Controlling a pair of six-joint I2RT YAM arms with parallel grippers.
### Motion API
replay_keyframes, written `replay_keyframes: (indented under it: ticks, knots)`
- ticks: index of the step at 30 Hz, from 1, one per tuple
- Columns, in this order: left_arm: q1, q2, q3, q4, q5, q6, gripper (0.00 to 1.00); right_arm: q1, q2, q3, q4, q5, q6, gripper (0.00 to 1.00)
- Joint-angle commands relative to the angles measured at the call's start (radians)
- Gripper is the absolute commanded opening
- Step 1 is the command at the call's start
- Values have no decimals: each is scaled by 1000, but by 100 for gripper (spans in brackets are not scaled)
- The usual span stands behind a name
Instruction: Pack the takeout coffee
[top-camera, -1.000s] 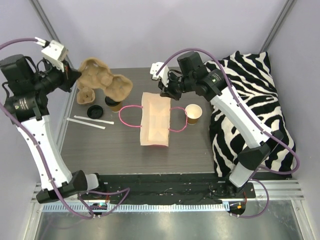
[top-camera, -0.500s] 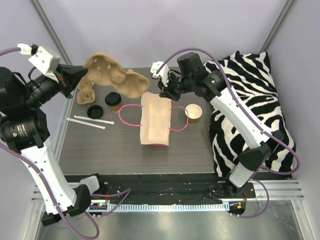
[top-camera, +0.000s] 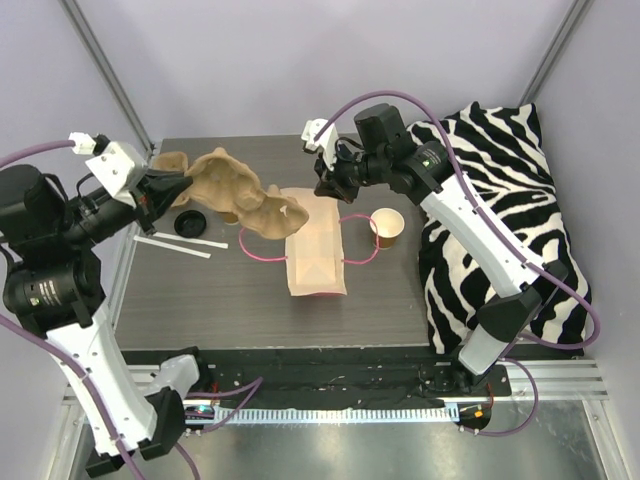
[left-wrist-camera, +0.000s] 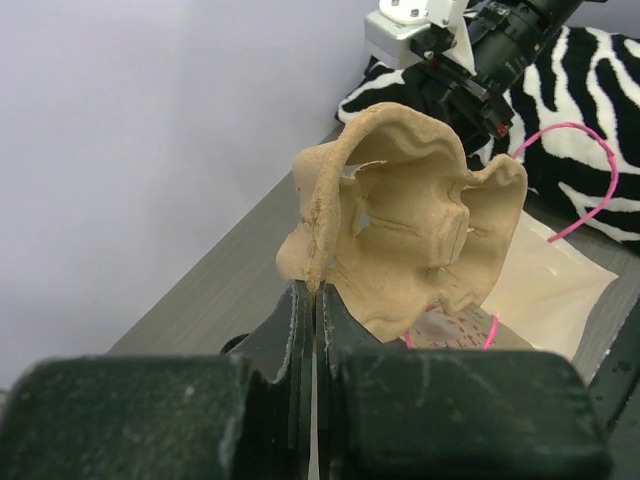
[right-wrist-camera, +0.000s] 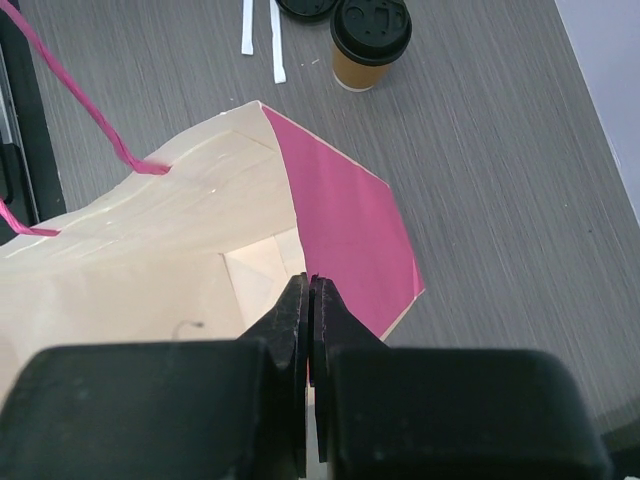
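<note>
My left gripper (top-camera: 178, 186) (left-wrist-camera: 315, 292) is shut on the edge of a brown moulded cup carrier (top-camera: 238, 190) (left-wrist-camera: 420, 225). It holds the carrier tilted in the air, the far end over the cream paper bag (top-camera: 318, 250) with pink handles. My right gripper (top-camera: 326, 186) (right-wrist-camera: 311, 285) is shut on the bag's rim, holding the mouth (right-wrist-camera: 150, 240) open. A lidded coffee cup (right-wrist-camera: 369, 42) stands on the table beyond the bag; in the top view the carrier hides it. An open cup (top-camera: 387, 225) stands right of the bag.
A loose black lid (top-camera: 190, 222) and two white sticks (top-camera: 182, 243) lie at the table's left. A zebra-striped cloth (top-camera: 500, 230) covers the right side. A second brown carrier piece (top-camera: 168, 164) lies at the back left.
My left arm has swung the carrier up from the back left corner, right and forward, to above the bag's left edge. The bag has shifted slightly; the right gripper keeps its hold.
</note>
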Motion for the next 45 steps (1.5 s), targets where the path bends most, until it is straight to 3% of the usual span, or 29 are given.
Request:
replay_keyframes:
  ticks: [1,6,13,24,27,36,45]
  knots:
    - [-78,78,61,-161,-100,94,0,-1,2,24,47,-18,34,1]
    - [-286,111,63,-201,-265,94,0,-3,39,39,50,-12,42,1]
    - [-472,147,61,-147,-467,93,0,-3,57,58,53,-9,57,1]
    - [-1019,230,147,-195,-1083,225,0,-9,48,30,66,22,100,1]
    - [-1055,248,159,-186,-1102,234,0,-10,42,24,68,39,116,1]
    - [-1075,368,420,-265,-1139,262,0,-10,19,-10,89,62,131,1]
    - [-1147,322,247,-214,-1194,294,0,-10,5,-20,94,53,146,1]
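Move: The left hand holds the cup tray by one end, the rest reaching out to its right. The bag's open mouth, where the tray is being taken, lies roughly 18 cm to that hand's right, level with it fore and aft and some 23 cm lower. The lidded cup stands on the table about 22 cm ahead and 3 cm left, and the open cup about 16 cm ahead and 36 cm right. The right hand is at the bag's far rim; from there the mouth's middle is about 10 cm back, 1 cm left and a little lower. Forward and down about 5 cm first, then rightward some 8 cm, the left hand carries the tray towards the bag mouth, rolling some 25 degrees right side down so the fingers tip downward; it then rises a few centimetres and eases down slightly, fingers still shut on the tray. The right hand keeps its grip on the far rim, sinking about 3 cm, easing slightly forward and turning a little clockwise. ##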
